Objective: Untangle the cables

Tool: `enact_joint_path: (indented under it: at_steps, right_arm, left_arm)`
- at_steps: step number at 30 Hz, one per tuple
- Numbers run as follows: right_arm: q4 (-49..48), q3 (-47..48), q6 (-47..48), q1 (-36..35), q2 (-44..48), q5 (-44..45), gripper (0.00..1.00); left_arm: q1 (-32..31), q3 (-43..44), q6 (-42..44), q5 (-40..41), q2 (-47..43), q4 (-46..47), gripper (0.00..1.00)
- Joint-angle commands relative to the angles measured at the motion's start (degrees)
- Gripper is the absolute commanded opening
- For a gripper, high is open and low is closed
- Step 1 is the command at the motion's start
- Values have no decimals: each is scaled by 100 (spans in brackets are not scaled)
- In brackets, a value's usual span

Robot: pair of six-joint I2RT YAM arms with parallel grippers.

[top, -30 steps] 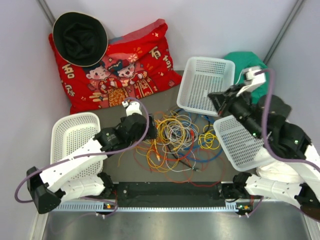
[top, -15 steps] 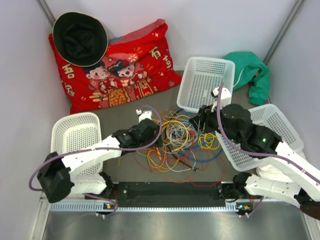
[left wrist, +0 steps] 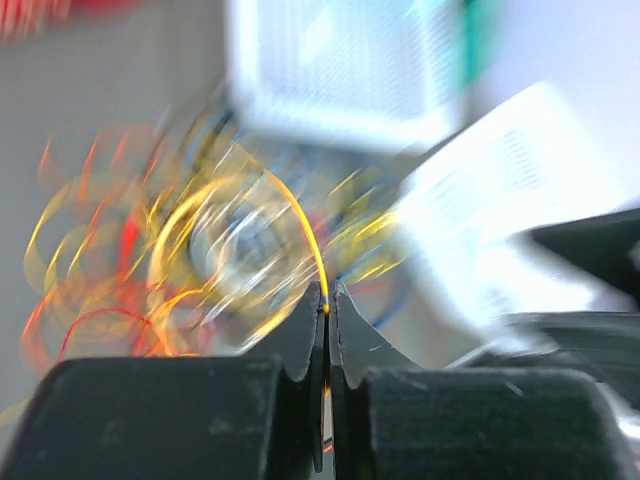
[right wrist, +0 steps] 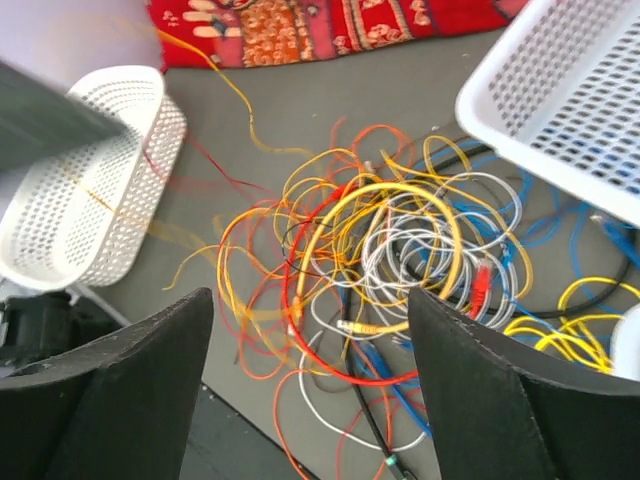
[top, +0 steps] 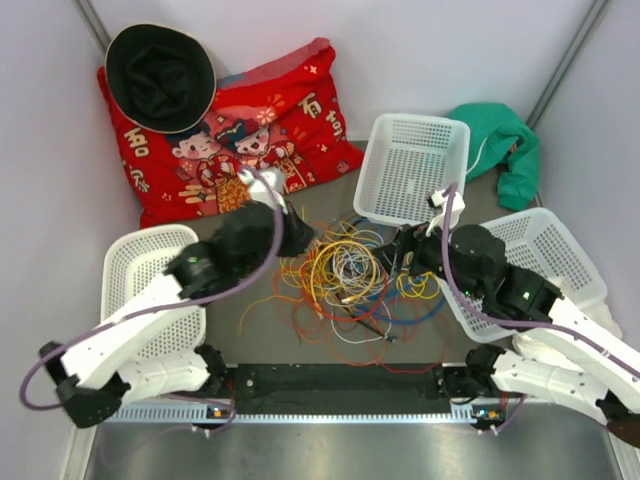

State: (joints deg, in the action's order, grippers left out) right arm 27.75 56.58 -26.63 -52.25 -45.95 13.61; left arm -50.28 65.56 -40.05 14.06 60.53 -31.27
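The cables (top: 345, 275) lie in a tangled heap of yellow, orange, red, white, blue and black loops on the grey table between the arms. My left gripper (top: 300, 240) hovers at the heap's left edge. In the blurred left wrist view its jaws are shut (left wrist: 327, 305) on a thin yellow cable (left wrist: 300, 225) that arcs up out of the pile. My right gripper (top: 402, 250) is at the heap's right edge. In the right wrist view it stands open (right wrist: 310, 370) above the cables (right wrist: 380, 250), with nothing between its fingers.
Three white mesh baskets stand around the heap: one behind it (top: 412, 165), one at the left (top: 150, 265), one at the right (top: 520, 270). A red cushion (top: 240, 130) with a black hat (top: 160, 75) lies at the back left, a green cloth (top: 500, 140) at the back right.
My left gripper shut on the yellow cable and drew back up with it. My right gripper swung from over the back basket's front edge down to the heap and opened.
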Motion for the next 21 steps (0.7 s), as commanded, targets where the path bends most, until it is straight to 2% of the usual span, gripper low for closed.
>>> enact_joint_path:
  at_steps: [1,2,5,11,21]
  right_arm:
    - [-1559,-577,-44,31,516,-778,82]
    - [-1692,-604,-26,31,526,-1198,82]
    - [-1878,-490,35,31,395,-1649,82]
    - [-2886,-490,35,-4,105,-2273,82]
    - [-3337,-33,439,-488,-1212,-2336,80]
  left_arm:
    - [10,1132,296,-167,-254,7,0]
    - [10,1509,314,-202,-183,-133,0]
    - [10,1924,367,-422,125,-196,0]
    - [10,2005,200,-756,380,59,0]
    - [10,2119,165,-783,547,59,0]
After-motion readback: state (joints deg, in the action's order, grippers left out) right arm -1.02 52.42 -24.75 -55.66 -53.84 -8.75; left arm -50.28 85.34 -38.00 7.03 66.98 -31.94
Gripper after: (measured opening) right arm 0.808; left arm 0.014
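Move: My left hand already grips a thin yellow cable, which trails beneath it, its hanging middle some 10 cm down and 3 cm to the right. That stretch lies about 14 cm left of my open right hand, 3 cm ahead and 10 cm below. From the right hand, the white coil in the tangle is about 7 cm ahead, 6 cm left and 21 cm down; the small yellow coil is 3 cm ahead and 9 cm right, equally low. I keep the yellow cable pinched and hoist my left hand quickly, roughly 16 cm up from the tangle, then let it sink about 5 cm while easing a little right. Meanwhile I sweep my right hand left towards the hanging cable, also a bit up and back, turning it counter-clockwise some 25 degrees with its left side rising, fingers staying wide open. ##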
